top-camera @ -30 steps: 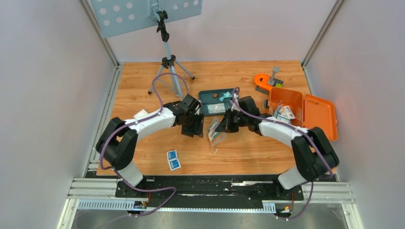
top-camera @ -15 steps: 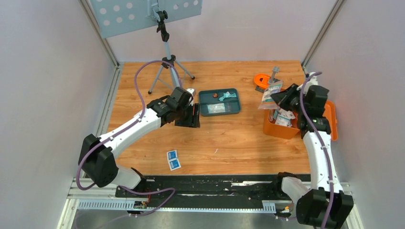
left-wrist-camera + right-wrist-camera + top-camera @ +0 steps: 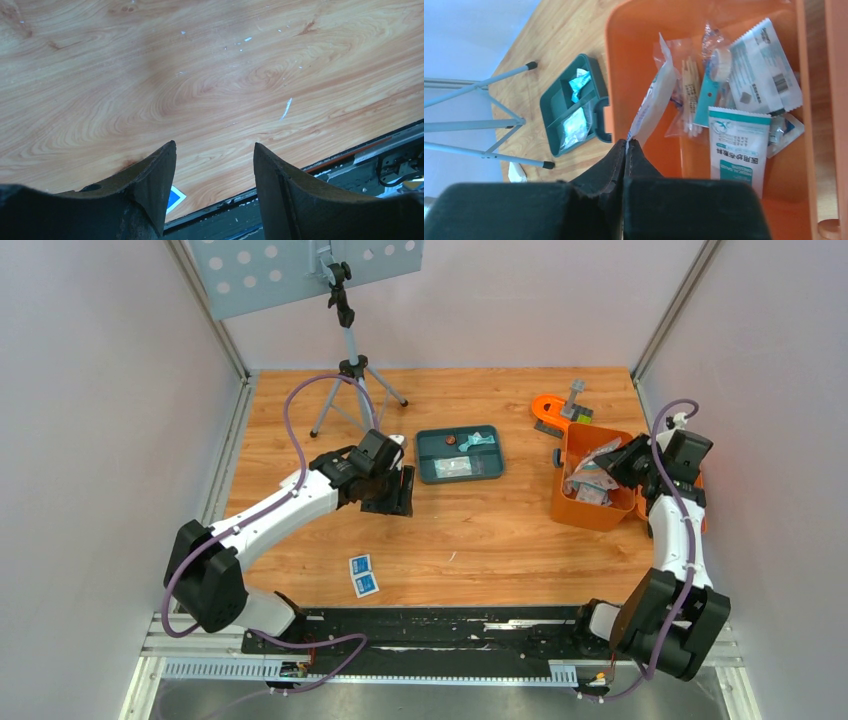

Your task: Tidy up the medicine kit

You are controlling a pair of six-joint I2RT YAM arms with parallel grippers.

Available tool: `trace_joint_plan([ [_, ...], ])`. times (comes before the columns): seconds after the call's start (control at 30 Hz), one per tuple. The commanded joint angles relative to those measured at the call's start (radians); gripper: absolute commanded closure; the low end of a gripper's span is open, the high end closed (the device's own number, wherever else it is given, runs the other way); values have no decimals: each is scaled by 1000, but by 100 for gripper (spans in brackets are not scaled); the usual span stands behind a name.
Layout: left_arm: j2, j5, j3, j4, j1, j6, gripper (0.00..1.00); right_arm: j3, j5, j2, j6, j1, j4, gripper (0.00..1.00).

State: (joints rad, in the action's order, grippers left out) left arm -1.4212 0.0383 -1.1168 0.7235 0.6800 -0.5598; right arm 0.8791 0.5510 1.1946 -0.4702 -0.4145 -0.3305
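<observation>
The medicine kit [image 3: 585, 512] is an open orange box at the right of the table, with several packets [image 3: 764, 65] lying inside it. My right gripper [image 3: 612, 464] hangs over the kit [image 3: 634, 60], shut on the edge of a clear plastic packet [image 3: 651, 102] that dangles into the box. In the right wrist view its jaws [image 3: 626, 143] are pressed together on the packet's seam. My left gripper [image 3: 392, 502] stands open and holds nothing, low over bare wood left of the teal tray. The left wrist view shows only tabletop between its fingertips [image 3: 215, 150].
A dark teal divided tray [image 3: 460, 453] with small items sits mid-table. An orange curved piece [image 3: 549, 408] lies behind the kit. Two blue packets [image 3: 363, 575] lie near the front edge. A tripod [image 3: 351, 370] stands at the back left. The kit's lid [image 3: 700, 490] lies open at the far right.
My right arm carried the plastic packet from the middle of the table to the kit and lowered it in. My left gripper opened wider and pulled back slightly to the left.
</observation>
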Motion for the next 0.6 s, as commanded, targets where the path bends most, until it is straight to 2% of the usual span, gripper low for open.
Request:
trace_joint_plan([
  [0.0, 24, -21, 7, -2, -3, -1, 33, -26, -5, 23, 48, -15, 54, 98],
  [0.1, 24, -20, 9, 0, -3, -1, 33, -29, -65, 29, 48, -18, 29, 61],
  [0.17, 23, -20, 9, 2, -3, 0, 33, -19, -103, 16, 44, -19, 7, 46],
  [0.27, 22, -21, 7, 5, -3, 1, 33, 3, -149, -34, 43, -19, -24, 38],
  [0.43, 26, -32, 8, 17, -3, -4, 33, 61, -191, -150, 32, -5, -67, 36],
  [0.57, 25, -36, 15, 27, -3, -13, 33, 129, -203, -212, 27, 90, -93, 36],
])
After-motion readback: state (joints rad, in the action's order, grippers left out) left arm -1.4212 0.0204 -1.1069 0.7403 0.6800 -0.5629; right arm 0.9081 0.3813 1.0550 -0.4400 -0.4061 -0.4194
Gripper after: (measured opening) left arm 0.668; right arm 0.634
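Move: The right hand holds the zip bag almost over the orange box: the box's middle is some 11 cm below, about 3 cm back and 1 cm to the left. The box's open lid lies roughly 16 cm to the right and 3 cm back from this hand, the orange toy about 12 cm ahead and 4 cm left, and the green tray some 28 cm left and 4 cm ahead. From the left hand, the box is about 42 cm to the right and 7 cm ahead. Still pinching the zip bag at the outset, the right fingers let go of it over the orange box, opening from shut to well apart as the hand dips about 3 cm. The hand edges a couple of centimetres right and back, then rises some 6 cm from its lowest point, empty and clear of the box, turning about 10 degrees. ##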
